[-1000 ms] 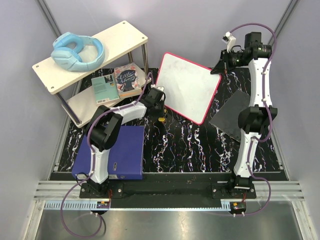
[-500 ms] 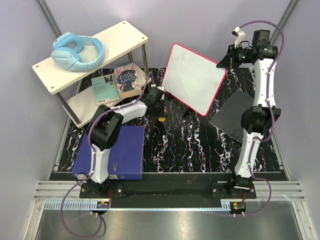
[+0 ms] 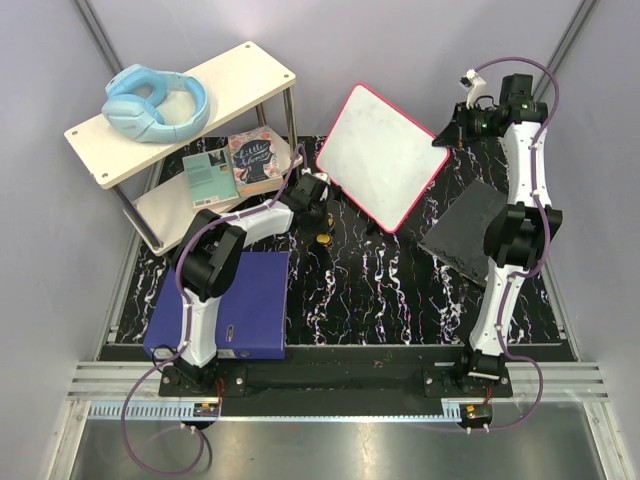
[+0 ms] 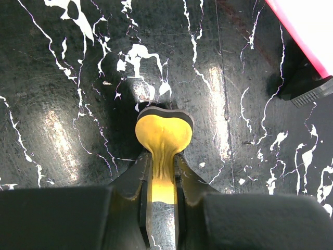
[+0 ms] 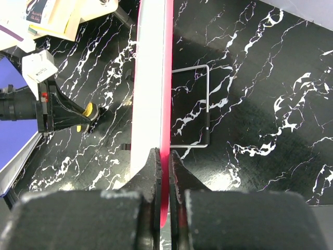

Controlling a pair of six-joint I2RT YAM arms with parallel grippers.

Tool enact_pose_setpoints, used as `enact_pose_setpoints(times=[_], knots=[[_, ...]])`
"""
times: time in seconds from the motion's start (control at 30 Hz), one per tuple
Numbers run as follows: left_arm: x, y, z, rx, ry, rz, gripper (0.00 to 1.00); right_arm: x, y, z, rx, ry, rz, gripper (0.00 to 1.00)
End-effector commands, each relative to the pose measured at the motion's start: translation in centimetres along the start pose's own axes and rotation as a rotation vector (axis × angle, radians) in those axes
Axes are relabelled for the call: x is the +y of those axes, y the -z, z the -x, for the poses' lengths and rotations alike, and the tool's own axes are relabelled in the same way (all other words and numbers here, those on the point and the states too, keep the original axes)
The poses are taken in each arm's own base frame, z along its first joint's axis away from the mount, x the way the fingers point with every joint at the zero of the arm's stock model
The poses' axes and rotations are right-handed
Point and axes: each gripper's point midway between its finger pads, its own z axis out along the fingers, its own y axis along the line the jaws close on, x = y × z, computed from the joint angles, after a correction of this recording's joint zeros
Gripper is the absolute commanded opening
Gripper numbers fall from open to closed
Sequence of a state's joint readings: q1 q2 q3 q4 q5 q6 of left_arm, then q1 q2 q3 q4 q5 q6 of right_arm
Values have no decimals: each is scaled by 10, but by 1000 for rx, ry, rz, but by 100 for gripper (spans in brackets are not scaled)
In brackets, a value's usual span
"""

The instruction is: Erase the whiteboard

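The whiteboard (image 3: 385, 155), white with a red-pink frame, is lifted off the table and tilted steeply; its face looks blank from above. My right gripper (image 3: 450, 132) is shut on its right edge. In the right wrist view the jaws (image 5: 162, 156) pinch the red frame, with the whiteboard (image 5: 151, 78) seen edge-on and a wire stand (image 5: 207, 109) behind it. My left gripper (image 3: 321, 228) points down at the table just left of the board, shut on a small yellow eraser (image 4: 164, 133) with a dark base. The board's pink edge (image 4: 307, 26) shows at the top right of the left wrist view.
A dark grey cloth (image 3: 465, 232) lies on the black marbled table by the right arm. A blue-purple binder (image 3: 250, 305) lies at the near left. A two-level shelf (image 3: 250, 75) at the back left carries blue headphones (image 3: 155, 103) and books (image 3: 240, 160).
The right gripper has lowered the whiteboard a little and shifted it sideways. The left gripper and its yellow eraser have stayed put.
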State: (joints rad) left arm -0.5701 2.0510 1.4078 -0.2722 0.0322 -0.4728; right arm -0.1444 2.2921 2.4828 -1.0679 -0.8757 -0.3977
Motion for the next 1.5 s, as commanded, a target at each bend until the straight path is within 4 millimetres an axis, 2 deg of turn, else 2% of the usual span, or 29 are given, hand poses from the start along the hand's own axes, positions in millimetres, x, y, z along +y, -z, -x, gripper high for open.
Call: enact_pose_setpoints(times=[0.0, 0.27, 0.5, 0.67, 0.8, 1.0, 1.1, 1.27, 1.4, 1.47], knots=[[9, -8, -14, 63, 8, 19, 0, 16, 15, 16, -36, 99, 25, 0], [8, -8, -13, 59, 8, 12, 0, 27, 18, -11, 47, 130, 81, 0], [8, -9, -14, 63, 9, 11, 0, 37, 34, -27, 110, 150, 100, 0], [7, -9, -15, 68, 10, 6, 0, 37, 30, -50, 156, 134, 126, 0], [1, -6, -12, 65, 3, -22, 0, 31, 24, -63, 182, 124, 127, 20], [-8, 3, 2, 26, -29, -64, 0, 23, 19, -67, 190, 112, 110, 23], [-13, 5, 5, 23, -34, -78, 0, 19, 18, -66, 188, 113, 101, 30], [-14, 7, 3, 28, -44, -91, 0, 12, 18, -67, 201, 121, 72, 46], [-13, 7, 1, 30, -57, -88, 0, 5, 19, -69, 211, 122, 45, 51], [-14, 8, 2, 26, -60, -91, 6, 2, 20, -68, 215, 135, 26, 54]])
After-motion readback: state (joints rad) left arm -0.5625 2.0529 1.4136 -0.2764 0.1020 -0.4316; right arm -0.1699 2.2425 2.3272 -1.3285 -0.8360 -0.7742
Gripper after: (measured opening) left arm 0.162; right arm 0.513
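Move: The right hand already pinches the whiteboard by its raised near-right corner; the board's middle lies about 16 cm to this hand's left, 2 cm ahead and 10 cm lower. On the table some 20 cm below, the dark pad is roughly 12 cm back and 3 cm to the right, and the yellow eraser, in the left hand's grip, is 11 cm back and 30 cm to the left. From the left hand the board's middle is about 13 cm ahead, 14 cm to the right and 8 cm up. Still pinching the whiteboard's corner, the right hand draws it back and a little to the right, turning counter-clockwise about 10 degrees. It then opens to about half while sinking and easing farther back, letting go of the edge but staying around it, some 6 cm back and 5 cm lower in all. ##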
